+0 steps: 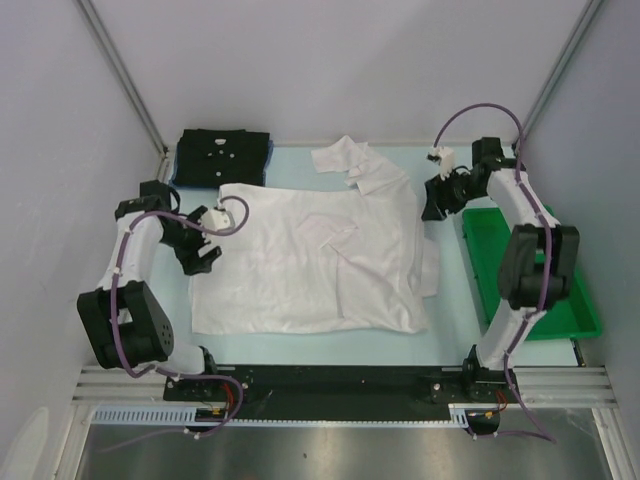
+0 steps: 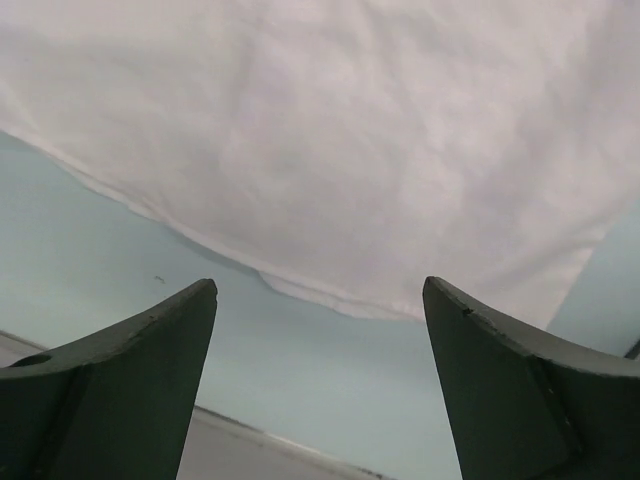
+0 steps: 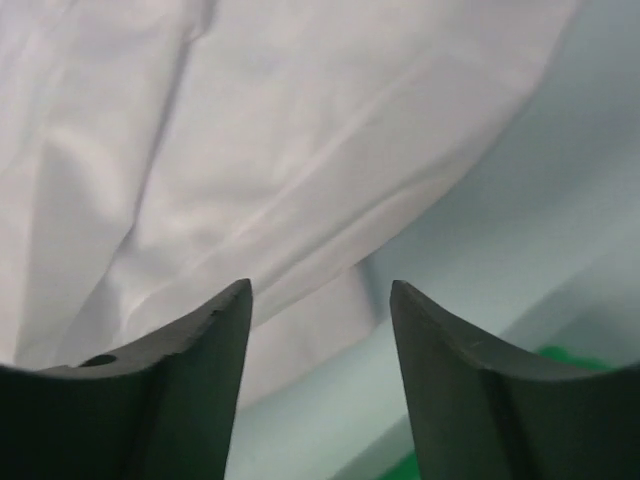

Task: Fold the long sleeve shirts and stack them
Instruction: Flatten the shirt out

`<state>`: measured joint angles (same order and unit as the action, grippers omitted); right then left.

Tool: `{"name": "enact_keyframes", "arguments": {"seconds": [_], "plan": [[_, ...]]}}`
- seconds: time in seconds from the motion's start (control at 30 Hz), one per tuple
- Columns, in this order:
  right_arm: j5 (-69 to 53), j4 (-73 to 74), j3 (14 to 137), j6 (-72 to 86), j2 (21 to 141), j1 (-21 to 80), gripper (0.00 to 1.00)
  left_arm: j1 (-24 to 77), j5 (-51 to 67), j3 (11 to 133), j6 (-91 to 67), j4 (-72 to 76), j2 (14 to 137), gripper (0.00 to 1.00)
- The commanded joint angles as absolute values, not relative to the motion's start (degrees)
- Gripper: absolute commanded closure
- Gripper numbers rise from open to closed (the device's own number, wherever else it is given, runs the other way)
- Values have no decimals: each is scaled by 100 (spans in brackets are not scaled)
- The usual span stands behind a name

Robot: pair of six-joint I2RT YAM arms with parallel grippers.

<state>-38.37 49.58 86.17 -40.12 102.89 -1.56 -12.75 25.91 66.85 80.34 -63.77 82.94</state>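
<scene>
A plain white long sleeve shirt (image 1: pixel 310 260) lies spread out and creased across the middle of the table, one sleeve (image 1: pixel 350 160) reaching toward the back. A folded black shirt with small white marks (image 1: pixel 222 157) sits at the back left, and a blue edge (image 1: pixel 270 152) shows under it. My left gripper (image 1: pixel 205 262) stands open just off the white shirt's left edge. In the left wrist view the shirt's hem (image 2: pixel 350 130) lies beyond the open gripper (image 2: pixel 320 290), which holds nothing. My right gripper (image 1: pixel 432 205) is open at the shirt's right edge. In the right wrist view the cloth (image 3: pixel 200 150) lies ahead of the empty gripper (image 3: pixel 320 290).
A green plastic tray (image 1: pixel 480 240) lies along the right side of the table, close to the right arm, and its corner (image 3: pixel 570 360) shows in the right wrist view. Grey walls close in the back and both sides. A rail runs along the near edge.
</scene>
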Motion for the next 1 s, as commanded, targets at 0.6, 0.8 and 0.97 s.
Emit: {"name": "enact_keyframes", "arguments": {"seconds": [0.6, 0.8, 0.97], "plan": [[-3603, 3094, 12138, -1002, 14159, -18, 36, -1055, 3085, 6434, 5827, -5177, 8068, 9], [-3464, 3085, 12260, -1063, 14308, -18, 100, -1063, 2962, 6434, 5652, -4957, 8183, 9], [-2867, 2910, 12963, -933, 14589, -18, 100, -1055, 2874, 6486, 5397, -4747, 8332, 9]]}}
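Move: The shirt's far right edge, where the sleeve joins, lies about 19 cm ahead of the right hand, 1 cm left and 11 cm below. The sleeve, folded inward, is some 6 cm beyond that edge and 12 cm to its left; the cloth flap sticks out about 9 cm back from the hand, level sideways. The green tray's middle is roughly 10 cm back and 20 cm right. From the left hand, that edge is around 30 cm ahead, 44 cm right, 10 cm below. The right hand swoops some 19 cm forward and 11 down, shutting on the shirt's far right edge. ##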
